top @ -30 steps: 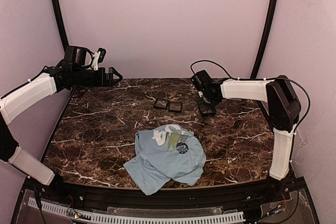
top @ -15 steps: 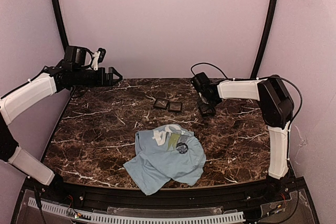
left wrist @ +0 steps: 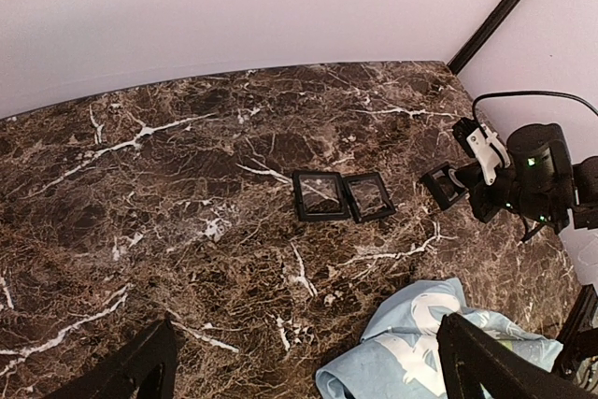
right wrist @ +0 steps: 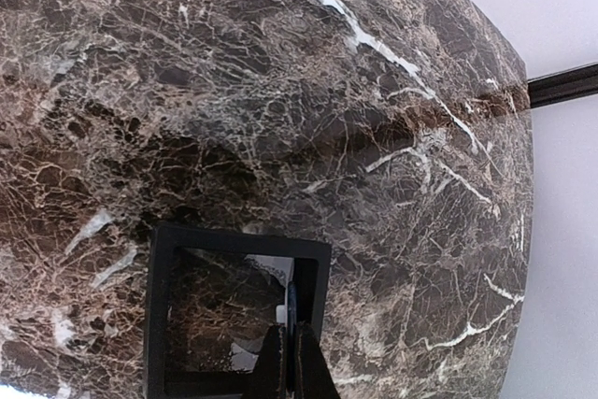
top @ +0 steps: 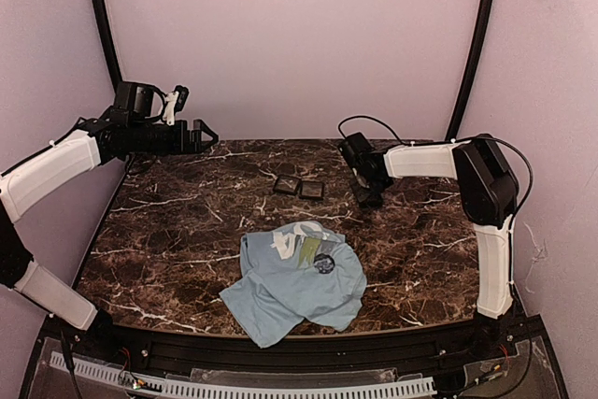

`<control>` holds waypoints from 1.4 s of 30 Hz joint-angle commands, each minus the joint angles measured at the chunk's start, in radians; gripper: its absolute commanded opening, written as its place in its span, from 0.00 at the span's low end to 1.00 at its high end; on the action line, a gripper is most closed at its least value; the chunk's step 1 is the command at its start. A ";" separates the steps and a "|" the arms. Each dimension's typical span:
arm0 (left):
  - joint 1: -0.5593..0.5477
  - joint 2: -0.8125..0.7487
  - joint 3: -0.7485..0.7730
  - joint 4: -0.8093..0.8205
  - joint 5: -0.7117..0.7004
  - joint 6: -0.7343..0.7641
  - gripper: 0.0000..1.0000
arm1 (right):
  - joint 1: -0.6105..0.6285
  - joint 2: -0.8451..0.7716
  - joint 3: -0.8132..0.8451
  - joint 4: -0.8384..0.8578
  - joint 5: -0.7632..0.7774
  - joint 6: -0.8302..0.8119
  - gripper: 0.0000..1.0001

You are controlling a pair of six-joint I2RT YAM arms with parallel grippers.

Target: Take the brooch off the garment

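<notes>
The light blue shirt [top: 290, 292] lies crumpled at the table's near middle, also seen in the left wrist view [left wrist: 420, 343]. A small round dark print [top: 324, 263] sits on its upper right part. My left gripper [top: 201, 135] hangs high at the far left, open and empty, its fingers [left wrist: 140, 371] far apart above the marble. My right gripper [top: 366, 193] is at the back right, shut [right wrist: 291, 329] on the brooch, a thin dark disc [right wrist: 292, 301] seen edge-on. It holds the disc just over a small square black tray [right wrist: 234, 245].
Two more small square black trays [top: 287, 184] [top: 311, 190] lie side by side at the back middle, on the brown marble table [top: 177, 231]. A black cable [top: 374, 123] loops above the right wrist. Pale walls close in the table on three sides.
The right arm has drawn in slightly, its gripper shifting a little left over the tray. The left arm and shirt have not moved.
</notes>
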 commanded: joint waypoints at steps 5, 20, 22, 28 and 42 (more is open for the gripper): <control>0.000 -0.032 -0.010 -0.016 0.008 -0.005 0.99 | -0.007 0.033 0.048 -0.019 -0.008 0.025 0.01; 0.001 -0.023 -0.010 -0.016 0.018 -0.007 0.99 | -0.008 0.020 0.078 -0.043 -0.072 0.037 0.24; 0.000 -0.022 -0.008 -0.017 0.023 -0.008 0.99 | -0.008 0.020 0.073 -0.044 -0.069 0.038 0.24; 0.001 -0.019 -0.008 -0.018 0.027 -0.007 0.99 | -0.008 0.009 0.063 -0.045 -0.105 0.048 0.28; 0.000 -0.024 -0.009 -0.017 0.027 -0.007 0.99 | -0.010 -0.046 0.045 -0.037 -0.163 0.065 0.43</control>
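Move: The right hand, shut on the brooch held on edge, is over the right side of its black tray, whose middle lies about 2 cm left, level fore-and-aft and 2 cm below. A second tray is some 14 cm left and 3 cm ahead; a third is about 19 cm left and 5 cm ahead. From the left hand, the brooch's tray lies roughly 30 cm right, 8 cm ahead and 23 cm down. The right fingers open partway, letting go of the brooch inside the tray, while the hand shifts about 2 cm left. ##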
